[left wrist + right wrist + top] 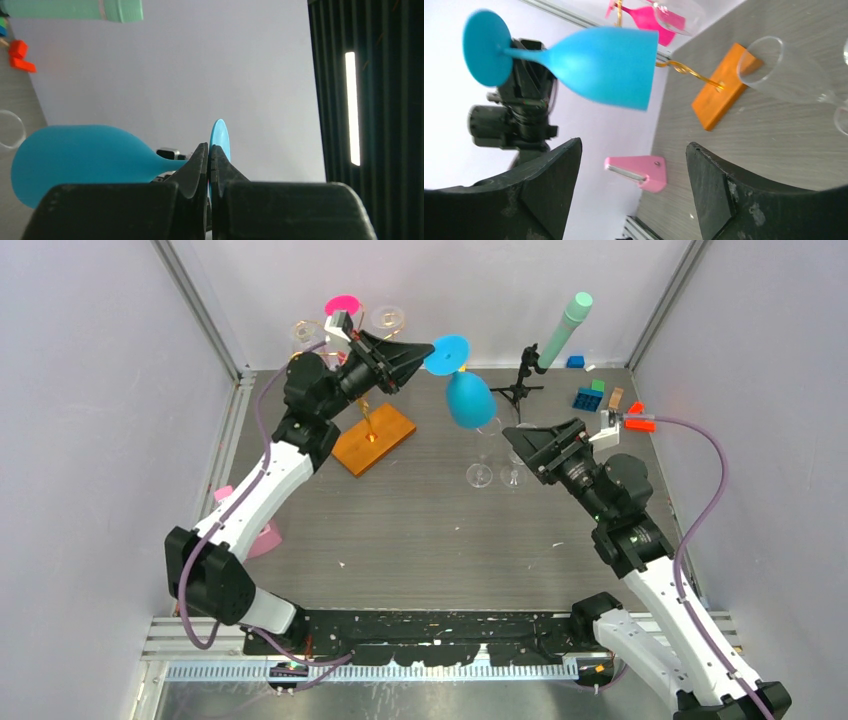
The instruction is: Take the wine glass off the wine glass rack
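Note:
The blue wine glass hangs tilted in the air to the right of the wine glass rack, a gold wire tree on an orange base. My left gripper is shut on its stem just under the round foot, with the bowl pointing toward my right gripper. A pink glass and clear glasses still hang on the rack. My right gripper stands open just below and right of the blue bowl, with nothing between its fingers.
Two clear glasses stand on the table beside my right gripper. A black tripod holding a mint cylinder is at the back right, with coloured bricks nearby. A pink wedge lies by the left wall.

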Controlling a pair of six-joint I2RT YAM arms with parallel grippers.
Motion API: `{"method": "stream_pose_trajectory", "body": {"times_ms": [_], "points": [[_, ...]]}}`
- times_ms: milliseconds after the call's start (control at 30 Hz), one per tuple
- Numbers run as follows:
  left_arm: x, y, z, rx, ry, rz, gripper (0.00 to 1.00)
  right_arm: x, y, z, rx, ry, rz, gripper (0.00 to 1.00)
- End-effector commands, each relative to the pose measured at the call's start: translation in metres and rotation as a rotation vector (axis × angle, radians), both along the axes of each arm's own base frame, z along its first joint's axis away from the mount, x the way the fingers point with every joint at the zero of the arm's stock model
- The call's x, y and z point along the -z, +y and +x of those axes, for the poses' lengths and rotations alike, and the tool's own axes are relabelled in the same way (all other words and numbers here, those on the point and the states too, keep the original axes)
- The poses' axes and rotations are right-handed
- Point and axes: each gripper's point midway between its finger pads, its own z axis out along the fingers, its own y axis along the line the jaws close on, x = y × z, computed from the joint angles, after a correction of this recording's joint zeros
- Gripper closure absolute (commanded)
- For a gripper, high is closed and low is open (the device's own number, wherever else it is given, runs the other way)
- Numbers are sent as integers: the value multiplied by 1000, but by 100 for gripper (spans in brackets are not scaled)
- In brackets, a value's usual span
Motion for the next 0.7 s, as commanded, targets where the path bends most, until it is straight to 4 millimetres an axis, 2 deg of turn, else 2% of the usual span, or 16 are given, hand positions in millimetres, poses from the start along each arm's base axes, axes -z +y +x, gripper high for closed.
{"method": "stream_pose_trajectory", "body": {"times_ms": [0, 200, 367, 500, 667], "points": [[-41, 14, -31, 20, -40, -149, 100, -49, -5, 1, 26, -145, 192, 18], [-41, 14, -45, 58, 21, -211, 100, -54, -10, 9, 53, -188, 332, 16], [-42, 11, -55, 80, 38, -235, 100, -65, 5, 11, -43, -216, 397, 16], [-40, 10, -61, 82, 52, -243, 100, -82, 13, 3, -122, -287, 435, 18], [-36, 8, -64, 86, 67, -249, 100, -109, 18, -17, -222, -392, 485, 24]]}}
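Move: The left hand holds the blue wine glass upside down near its foot, with the bowl about 4 cm back, 7 cm right and 8 cm below; the wine glass rack is some 9 cm ahead, 10 cm left. From the open right hand the bowl lies about 6 cm ahead, 8 cm left and 6 cm above. Two clear glasses stand some 23 cm below it, both 7 cm ahead, one 1 cm left, the other 6 cm right. Right hand, open and rolling, rises about 5 cm to the blue bowl while left draws it back 4 cm. ##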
